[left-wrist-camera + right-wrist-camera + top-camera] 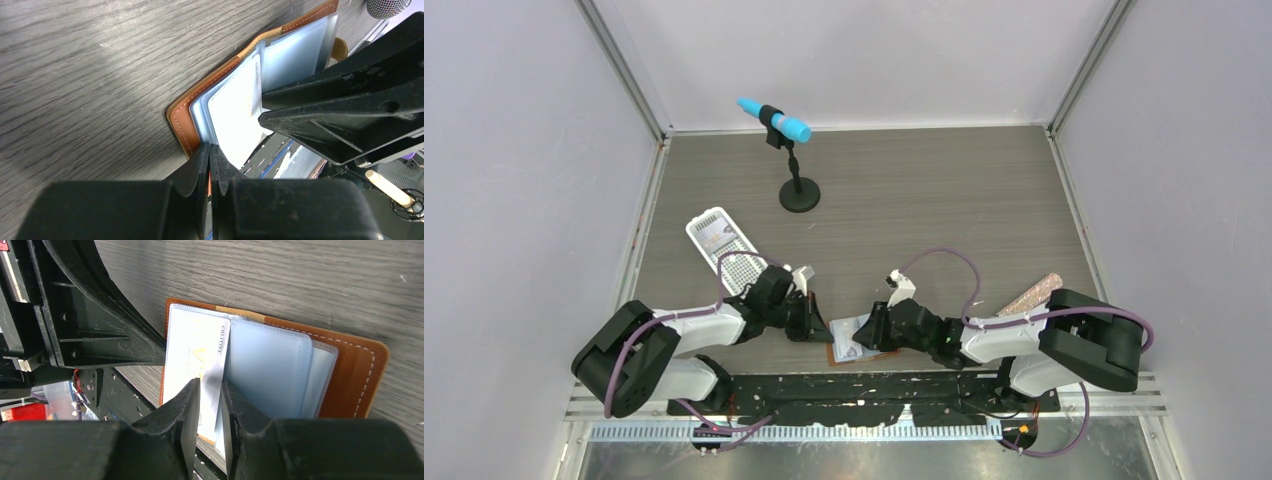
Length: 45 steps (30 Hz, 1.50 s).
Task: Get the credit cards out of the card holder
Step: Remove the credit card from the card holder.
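Observation:
The tan leather card holder lies open at the table's near edge, pale blue pockets facing up. My left gripper is shut on the holder's brown corner, and a sliver of orange leather shows between its fingers. A whitish credit card with faint print sticks partly out of a pocket; it also shows in the left wrist view. My right gripper straddles that card's right edge. Its jaws stand narrowly apart, with a gap on each side of the thin card. Both grippers meet over the holder.
A white perforated tray lies at the left behind the left arm. A blue microphone on a black stand rises at the back. A pink speckled strip lies at the right. The black mounting rail runs just below the holder.

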Available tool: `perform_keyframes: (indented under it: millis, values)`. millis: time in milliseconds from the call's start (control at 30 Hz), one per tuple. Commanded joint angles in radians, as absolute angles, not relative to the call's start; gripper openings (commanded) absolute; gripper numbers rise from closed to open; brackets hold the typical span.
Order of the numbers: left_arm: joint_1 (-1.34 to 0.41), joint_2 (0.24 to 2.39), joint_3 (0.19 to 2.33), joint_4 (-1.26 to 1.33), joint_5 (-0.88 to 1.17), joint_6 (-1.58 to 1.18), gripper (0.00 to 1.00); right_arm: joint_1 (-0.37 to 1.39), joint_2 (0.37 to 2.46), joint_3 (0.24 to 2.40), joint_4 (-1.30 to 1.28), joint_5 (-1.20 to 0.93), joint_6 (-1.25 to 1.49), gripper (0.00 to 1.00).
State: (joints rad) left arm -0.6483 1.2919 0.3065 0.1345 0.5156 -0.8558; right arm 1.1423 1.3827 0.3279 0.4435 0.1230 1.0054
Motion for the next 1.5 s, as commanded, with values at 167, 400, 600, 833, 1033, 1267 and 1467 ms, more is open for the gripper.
perform_keyframes:
  millis: [167, 400, 600, 833, 1033, 1267, 1467]
  values:
    - [-0.673, 1.326, 0.309, 0.114, 0.443, -0.821, 0.06, 1.127, 1.375, 0.267, 0.582, 0.11, 1.02, 0.11]
    - [-0.675, 1.343, 0.318, 0.09, 0.426, -0.811, 0.06, 1.118, 1.307, 0.239, 0.591, 0.117, 1.013, 0.05]
    - [-0.676, 1.369, 0.324, 0.081, 0.416, -0.802, 0.05, 1.108, 1.225, 0.226, 0.53, 0.126, 1.0, 0.05]
    - [-0.675, 1.382, 0.321, 0.117, 0.441, -0.806, 0.05, 1.097, 1.145, 0.212, 0.45, 0.144, 0.996, 0.05]
    - [-0.675, 1.378, 0.33, 0.114, 0.442, -0.805, 0.05, 1.087, 1.091, 0.206, 0.403, 0.142, 0.994, 0.05]
    - [-0.675, 1.388, 0.346, 0.114, 0.452, -0.799, 0.05, 1.076, 1.007, 0.213, 0.297, 0.177, 0.975, 0.05]
    - [-0.675, 1.371, 0.353, 0.107, 0.467, -0.801, 0.06, 1.061, 0.927, 0.219, 0.213, 0.176, 0.948, 0.05]
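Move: The credit card lies in the white left-hand sleeve of the opened card holder. Its middle is about 2 cm left of the right hand and a centimetre ahead, some 1 cm below, with the card's inner edge already between the half-open fingers. The blue right-hand sleeve lies about 4 cm to that hand's right and 1 cm ahead, the clasp tab roughly 7 cm right and 2 cm ahead. From the left hand, already on the holder's left edge, the card is some 4 cm right and 1 cm ahead. The right fingers shut on the card's inner edge almost in place, then draw the card up and to the right out of its sleeve, mostly lifting at first and then pulling more to the right, in all about 4.5 cm right and 3.5 cm up with hardly any turn of the wrist. The left hand keeps its nearly shut fingertips on the holder's left edge against the pull, creeping about a centimetre to the right along with it. ##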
